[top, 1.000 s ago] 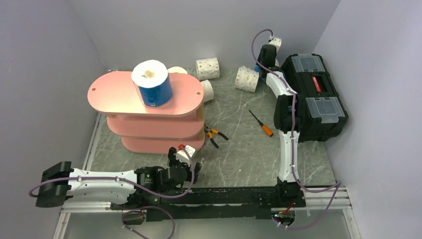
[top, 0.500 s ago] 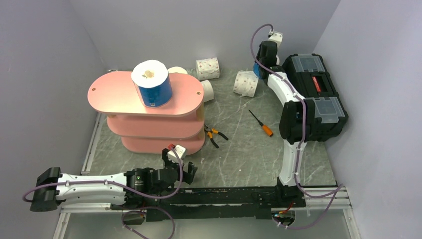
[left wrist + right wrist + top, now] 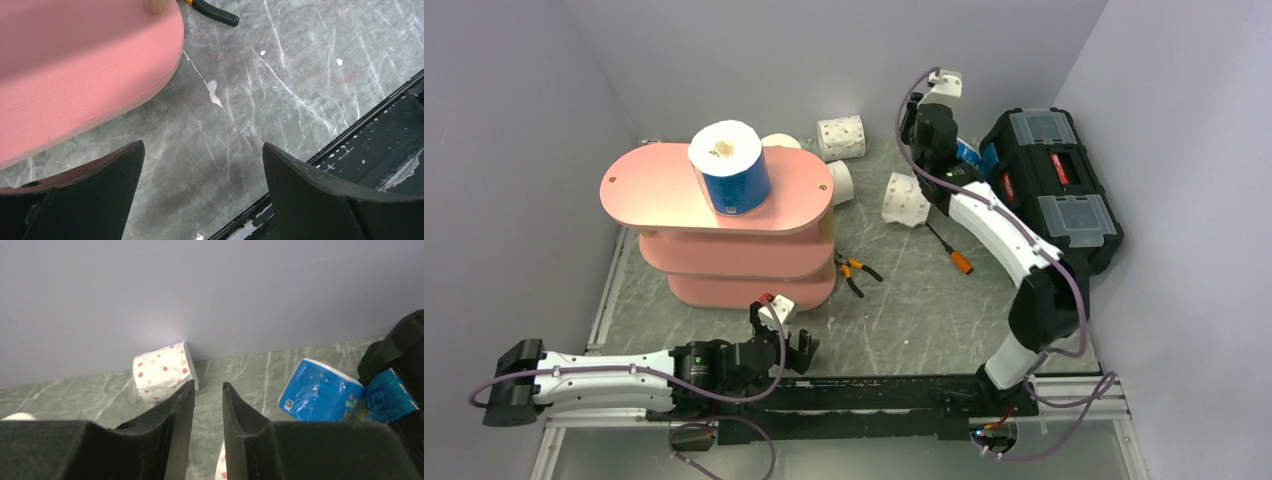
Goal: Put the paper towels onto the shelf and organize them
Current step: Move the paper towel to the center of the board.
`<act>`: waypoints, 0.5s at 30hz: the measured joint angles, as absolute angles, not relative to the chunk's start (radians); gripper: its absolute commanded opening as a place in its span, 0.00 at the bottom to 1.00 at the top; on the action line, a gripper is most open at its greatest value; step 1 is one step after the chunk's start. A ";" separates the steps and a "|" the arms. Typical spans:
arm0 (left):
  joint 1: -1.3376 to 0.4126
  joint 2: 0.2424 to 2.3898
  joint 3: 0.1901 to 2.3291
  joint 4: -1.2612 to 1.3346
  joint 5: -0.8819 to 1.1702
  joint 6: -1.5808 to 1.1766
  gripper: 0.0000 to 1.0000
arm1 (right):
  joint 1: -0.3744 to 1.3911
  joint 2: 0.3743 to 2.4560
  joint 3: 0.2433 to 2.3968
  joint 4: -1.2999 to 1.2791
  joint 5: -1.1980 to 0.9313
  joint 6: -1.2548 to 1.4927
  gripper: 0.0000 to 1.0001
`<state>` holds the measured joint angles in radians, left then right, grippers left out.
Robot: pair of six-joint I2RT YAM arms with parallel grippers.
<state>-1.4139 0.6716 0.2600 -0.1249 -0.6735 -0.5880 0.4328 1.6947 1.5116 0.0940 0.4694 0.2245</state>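
Observation:
The pink shelf [image 3: 664, 185] stands at the left with a blue-wrapped paper towel roll [image 3: 729, 165] upright on its top board. On the table lie a speckled roll [image 3: 841, 137] by the back wall, a second speckled roll [image 3: 904, 200], a white roll [image 3: 840, 182] and a blue roll [image 3: 320, 390]. My right gripper [image 3: 207, 385] hangs raised above the second speckled roll. Its jaws are a narrow gap apart, with floor between the tips. A sliver of that roll [image 3: 220, 467] shows beneath. My left gripper [image 3: 202, 147] is wide open and empty, low before the shelf's bottom board [image 3: 75, 60].
A black toolbox [image 3: 1054, 190] stands at the right, with the blue roll against it. An orange-handled screwdriver [image 3: 951, 250] and pliers [image 3: 856, 272] lie mid-table. Another white roll [image 3: 779, 142] sits behind the shelf. Walls close the back and both sides.
My right arm swung left, away from the toolbox, and its jaws narrowed. The nearer speckled roll shifted toward the front. My left arm drew back a little from the shelf.

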 measured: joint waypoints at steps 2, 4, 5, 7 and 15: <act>-1.415 0.645 0.249 -0.125 -0.669 -0.588 0.94 | 0.449 1.626 1.461 0.105 0.480 0.230 0.40; -1.415 0.614 0.238 -0.125 -0.662 -0.588 0.94 | 0.449 1.566 1.409 0.107 0.495 0.243 0.51; -1.415 0.599 0.233 -0.125 -0.658 -0.588 0.94 | 0.446 1.546 1.391 0.106 0.502 0.247 0.60; -1.415 0.576 0.226 -0.125 -0.651 -0.588 0.94 | 0.437 1.520 1.362 0.099 0.524 0.255 0.77; -1.415 0.574 0.218 -0.121 -0.636 -0.588 0.94 | 0.287 1.580 1.387 -0.034 0.488 0.377 1.00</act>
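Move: The tipped blue roll lies about 12 cm ahead of the empty right hand, 15 cm to its right and some 26 cm below. A flowered white roll is almost straight below that hand, about 1 cm ahead and 27 cm down. Another lies by the back wall, 17 cm ahead and 14 cm left; the black toolbox is 12 cm ahead, 32 cm right. From the left hand the blue roll is about 51 cm ahead, 35 cm right. High above the rolls, the empty right hand first draws back about 4 cm and rises slightly, then swings some 8 cm to its right, sinking about 5 cm from its highest point and easing a little forward again, so that it comes back towards the blue roll. On the way the fingers spread from about a third to fully open, while the wrist yaws clockwise by roughly 10 degrees and tips slightly down, touching nothing. ##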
